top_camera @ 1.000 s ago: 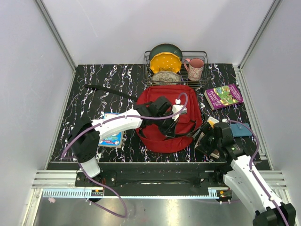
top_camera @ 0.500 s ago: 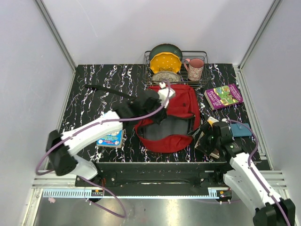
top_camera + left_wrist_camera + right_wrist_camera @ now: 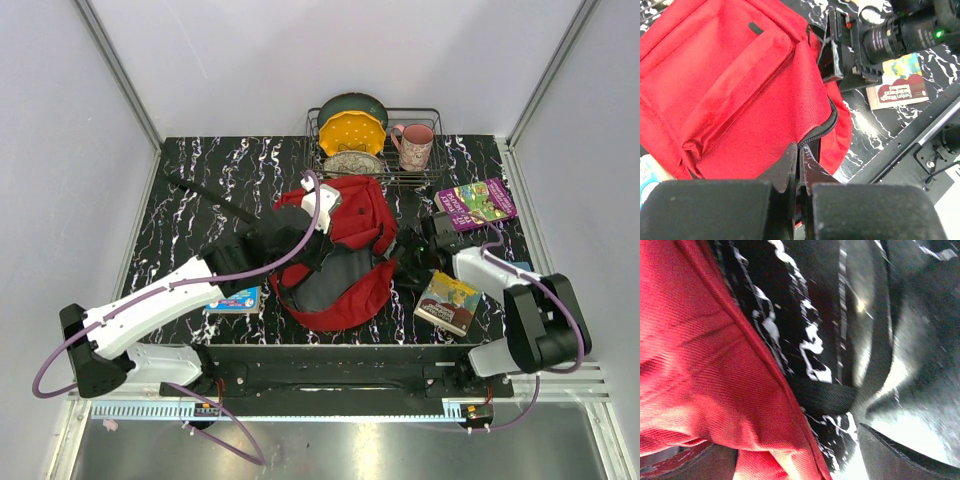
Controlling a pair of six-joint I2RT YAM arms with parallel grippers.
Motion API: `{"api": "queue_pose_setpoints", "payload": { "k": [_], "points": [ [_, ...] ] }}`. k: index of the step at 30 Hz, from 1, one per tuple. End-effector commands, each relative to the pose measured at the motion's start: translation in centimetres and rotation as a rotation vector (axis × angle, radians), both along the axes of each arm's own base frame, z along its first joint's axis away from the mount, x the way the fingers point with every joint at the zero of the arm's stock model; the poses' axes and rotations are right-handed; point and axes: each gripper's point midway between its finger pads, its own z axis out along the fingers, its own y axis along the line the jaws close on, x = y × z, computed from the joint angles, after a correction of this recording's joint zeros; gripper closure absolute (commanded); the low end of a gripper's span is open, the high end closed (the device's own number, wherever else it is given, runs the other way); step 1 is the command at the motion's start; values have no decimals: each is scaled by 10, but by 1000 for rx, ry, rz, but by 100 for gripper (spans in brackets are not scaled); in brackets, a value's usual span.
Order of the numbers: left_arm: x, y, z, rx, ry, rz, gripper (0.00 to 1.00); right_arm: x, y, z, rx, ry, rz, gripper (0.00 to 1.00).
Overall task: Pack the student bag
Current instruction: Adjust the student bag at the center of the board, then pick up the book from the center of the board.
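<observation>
The student bag (image 3: 350, 222) is a red backpack lying crumpled in the middle of the table, its dark grey lining (image 3: 335, 280) showing at the open mouth. My left gripper (image 3: 312, 252) is shut on the bag's zipper edge (image 3: 816, 136), with red fabric running between the closed jaws (image 3: 800, 159). My right gripper (image 3: 402, 262) stands open at the bag's right side, low over the table. In the right wrist view the red fabric (image 3: 705, 365) fills the left. One right finger (image 3: 910, 455) shows at the lower right, beside a black strap end (image 3: 825, 395).
A picture book (image 3: 450, 301) lies front right, a purple book (image 3: 476, 203) back right, and a blue book (image 3: 236, 298) partly under my left arm. A wire dish rack (image 3: 430, 120) with plates and a pink mug (image 3: 415, 146) stands behind the bag. A black strap (image 3: 205, 192) trails back left.
My left gripper stayed shut on the bag's edge and lifted it, moving slightly left and back, bunching the bag. My right arm swung from over the picture book to the bag's right side.
</observation>
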Motion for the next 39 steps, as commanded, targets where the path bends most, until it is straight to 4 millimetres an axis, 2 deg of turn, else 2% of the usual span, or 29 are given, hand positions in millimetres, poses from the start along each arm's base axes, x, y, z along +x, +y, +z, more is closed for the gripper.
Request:
{"api": "queue_pose_setpoints", "payload": {
  "k": [1,4,5,6,7,9,10,11,13,14,16,18,19,21,23,25,26,28,29,31,32,34,38,39],
  "points": [
    [12,9,6,-42,-26,138,100,53,17,38,20,-179,82,1],
    [19,16,-3,-11,-34,190,100,51,6,44,-33,-194,61,2],
    [20,17,-4,-6,-36,196,100,52,-6,43,-99,-205,26,1],
    [21,16,-7,-1,-31,194,100,44,-17,41,-150,-181,9,1],
    [21,14,-8,1,-30,186,100,40,-26,55,-182,-218,-11,0],
    [24,10,-18,19,-16,184,100,28,-55,58,-309,-207,-78,0],
    [25,7,-23,28,-7,177,100,23,-64,75,-324,-259,-109,0],
    [25,4,-25,28,2,168,100,13,-81,74,-397,-237,-152,0],
    [26,-5,-38,49,36,144,100,1,-97,90,-429,-280,-218,0],
    [27,-11,-43,56,48,132,95,-9,-113,86,-485,-258,-261,0],
    [22,-22,-40,30,66,81,75,-19,-126,93,-493,-268,-321,0],
    [18,-32,-33,-9,74,37,63,-32,-140,84,-509,-217,-364,0],
    [17,-34,-29,-21,73,30,49,-37,-145,82,-511,-200,-384,0],
    [14,-40,-14,-66,64,-2,38,-50,-158,69,-507,-127,-438,0],
    [11,-48,4,-123,45,-34,30,-52,-149,67,-414,-112,-446,0],
    [5,-56,17,-163,40,-83,22,-55,-150,69,-352,-107,-498,0],
    [4,-60,25,-180,28,-97,15,-58,-149,67,-334,-102,-509,0],
    [4,-70,37,-225,4,-132,11,-60,-155,69,-323,-115,-574,0],
    [4,-82,44,-258,-4,-172,5,-62,-157,65,-332,-105,-587,0],
    [-3,-100,44,-272,7,-262,3,-62,-163,63,-334,-87,-612,0],
    [3,-115,40,-278,10,-284,3,-63,-165,61,-326,-71,-625,0],
    [0,-133,33,-294,36,-348,3,-63,-169,62,-338,-66,-642,0],
    [11,-174,0,-280,116,-386,3,-72,-201,66,-446,-44,-757,0],
    [8,-181,-4,-284,135,-407,3,-72,-206,64,-449,-25,-766,0]
  ]
}}
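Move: The student bag's zip edge is still pinched in the left fingers; the bag's middle lies about 5 cm ahead, 3 right and 14 below that hand, its right rim some 15 cm right, 7 ahead and 12 below. From the right hand, wide open at that rim, the orange book lies about 13 cm right, 11 back and 4 lower, and the purple book 20 right and 13 ahead. The bag's middle is roughly 14 cm to that hand's left. The bag's raised zip edge is lowered by the left hand, which sinks about 7 cm and opens wide to let go, then climbs back and swings some 14 cm right to above the bag's right rim. The right hand nudges forward, then lifts clear and retreats right and back, sinking part-way towards the orange book, still open, its wrist turning clockwise. ##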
